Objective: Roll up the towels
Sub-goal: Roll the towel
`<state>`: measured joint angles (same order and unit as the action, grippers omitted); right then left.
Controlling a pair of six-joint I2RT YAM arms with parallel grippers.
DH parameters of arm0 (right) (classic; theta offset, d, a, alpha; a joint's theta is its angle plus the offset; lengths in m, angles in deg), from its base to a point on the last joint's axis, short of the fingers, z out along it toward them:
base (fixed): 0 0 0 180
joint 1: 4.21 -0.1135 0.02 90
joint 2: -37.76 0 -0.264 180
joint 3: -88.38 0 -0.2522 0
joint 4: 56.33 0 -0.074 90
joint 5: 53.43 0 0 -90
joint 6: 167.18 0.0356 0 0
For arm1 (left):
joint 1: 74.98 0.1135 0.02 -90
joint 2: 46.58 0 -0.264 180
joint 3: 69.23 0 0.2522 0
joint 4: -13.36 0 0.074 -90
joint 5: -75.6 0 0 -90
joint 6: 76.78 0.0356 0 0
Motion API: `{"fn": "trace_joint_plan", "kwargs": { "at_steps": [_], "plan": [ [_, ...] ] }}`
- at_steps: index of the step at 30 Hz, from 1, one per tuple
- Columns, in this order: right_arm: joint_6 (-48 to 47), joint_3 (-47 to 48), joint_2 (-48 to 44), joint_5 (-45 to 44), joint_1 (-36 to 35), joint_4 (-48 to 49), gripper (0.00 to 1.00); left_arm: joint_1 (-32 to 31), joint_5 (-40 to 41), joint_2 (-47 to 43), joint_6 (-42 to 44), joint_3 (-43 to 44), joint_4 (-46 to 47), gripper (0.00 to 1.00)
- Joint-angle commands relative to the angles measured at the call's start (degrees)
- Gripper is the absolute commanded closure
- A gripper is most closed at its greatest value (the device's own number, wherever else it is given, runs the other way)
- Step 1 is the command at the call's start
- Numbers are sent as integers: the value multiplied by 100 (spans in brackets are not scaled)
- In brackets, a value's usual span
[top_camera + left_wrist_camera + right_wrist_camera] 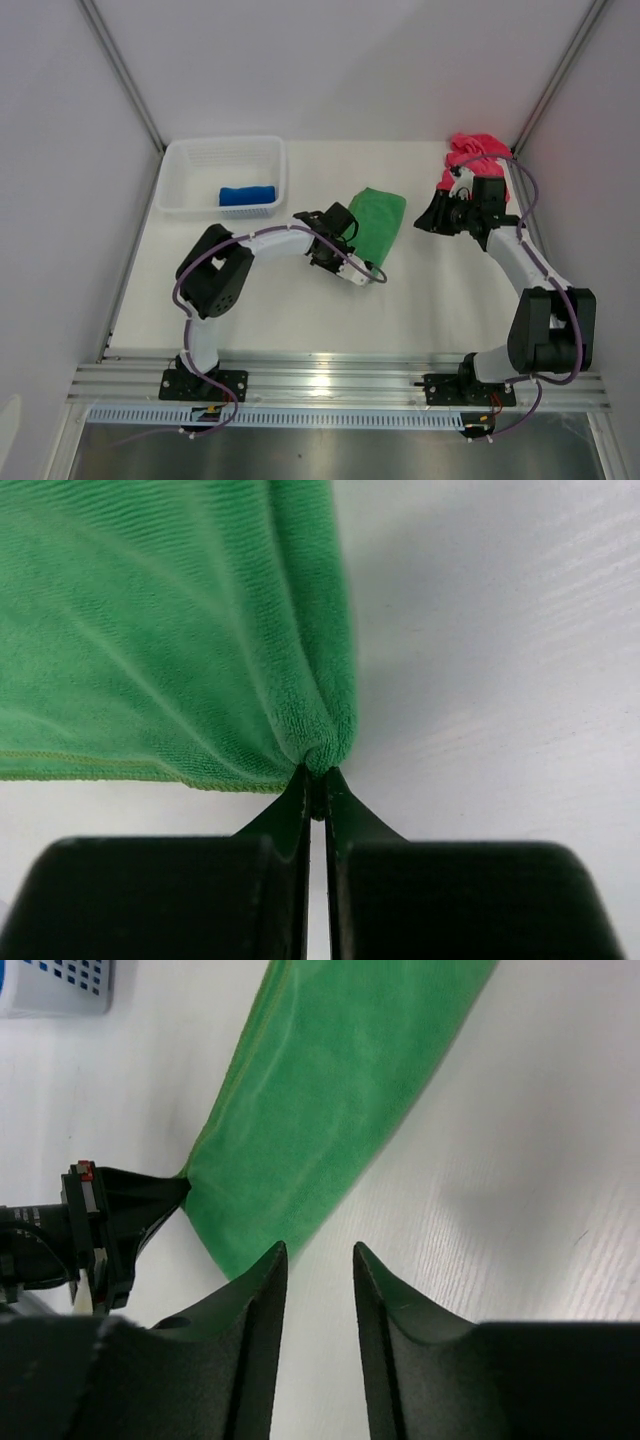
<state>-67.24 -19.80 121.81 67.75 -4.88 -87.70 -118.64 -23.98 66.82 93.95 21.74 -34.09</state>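
The green towel (380,220) lies flat at mid-table. My left gripper (350,228) is shut on its near left corner, and the left wrist view shows cloth bunched between the fingertips (317,780) of that gripper, with the green towel (170,630) spreading away. My right gripper (428,222) stands open to the towel's right, nothing between its fingers (318,1252); the green towel (320,1110) lies just beyond its left fingertip. The pink towel (472,150) sits crumpled at the far right, behind the right arm. The blue towel (246,194), rolled, lies in the basket.
A white plastic basket (222,145) stands at the back left; its corner (50,985) shows in the right wrist view. Grey walls close in on both sides. An aluminium rail (330,380) runs along the near edge.
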Motion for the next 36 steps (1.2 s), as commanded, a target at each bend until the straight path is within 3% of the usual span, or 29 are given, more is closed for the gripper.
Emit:
{"fn": "trace_joint_plan", "kwargs": {
  "at_steps": [1, 4, 7, 8, 9, 11, 13, 14, 15, 17, 18, 20, 23, 28, 36],
  "plan": [
    [-316, -102, -556, -181, 14, 826, 62, 147, -419, 59, -1145, 679, -619, 99],
    [-474, -155, -758, -393, 197, 1371, 50, 261, -806, -55, -1978, 901, -1060, 99],
    [-29, -234, -689, -473, 539, 2274, 17, 270, -1167, -292, -2473, 700, -1105, 99],
    [34, -260, -610, -316, 672, 2471, 15, 270, -1238, -327, -2561, 603, -1087, 99],
    [52, -173, -383, 478, 821, 2620, 15, 270, -1282, -371, -2754, 559, -1078, 99],
    [-278, 221, -110, 1081, 980, 2125, 18, 270, -1318, -407, -2922, 471, -1026, 99],
    [-1155, 662, -125, 515, 701, 775, 18, 279, -1344, -468, -3080, 366, -938, 99],
    [-2396, 480, -317, 138, 160, 663, 16, 279, -1405, -495, -3107, 304, -911, 99],
    [-3043, 208, -545, -153, -167, 601, 15, 288, -1432, -521, -3177, 277, -894, 99],
    [-4519, -811, -1310, 71, -791, 312, 12, 288, -1502, -574, -3247, 233, -937, 99],
    [-5962, -1127, -1547, 194, -969, 154, 12, 296, -1598, -583, -3309, 233, -963, 99],
    [-6808, -1709, -1926, 266, -1399, -251, 12, 314, -1652, -600, -3396, 146, -999, 99],
    [-7153, -1938, -1971, 117, -1716, -533, 15, 332, -1670, -626, -3537, -4, -920, 99],
    [-7470, -2141, -1823, -76, -2480, -209, 15, 376, -1740, -662, -3687, -13, -946, 99],
    [-7357, -3027, -1882, -551, -3255, 1064, 16, 498, -1907, -592, -3916, 40, -999, 99]
  ]
}}
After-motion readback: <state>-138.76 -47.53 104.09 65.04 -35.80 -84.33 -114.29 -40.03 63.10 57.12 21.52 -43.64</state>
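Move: Already pinched in the left hand is the green towel's near left corner. Its free near right corner lies about 8 cm to that hand's right and 4 cm back; its middle is about 6 cm ahead and 8 cm right. From the right hand the free corner is roughly 9 cm back, 11 cm left and 13 cm below, the towel's middle about 1 cm ahead and 11 cm left, the red towel some 15 cm ahead and level sideways. Lifting its pinched corner a couple of centimetres, the left hand then draws it back about 6 cm, turning counter-clockwise while its fingertips tilt back towards the base. The right hand opens wide as it rises forward and right, then sweeps back some 20 cm, left and down to beside the towel's free near corner, wrist turning strongly counter-clockwise, not gripping yet. ##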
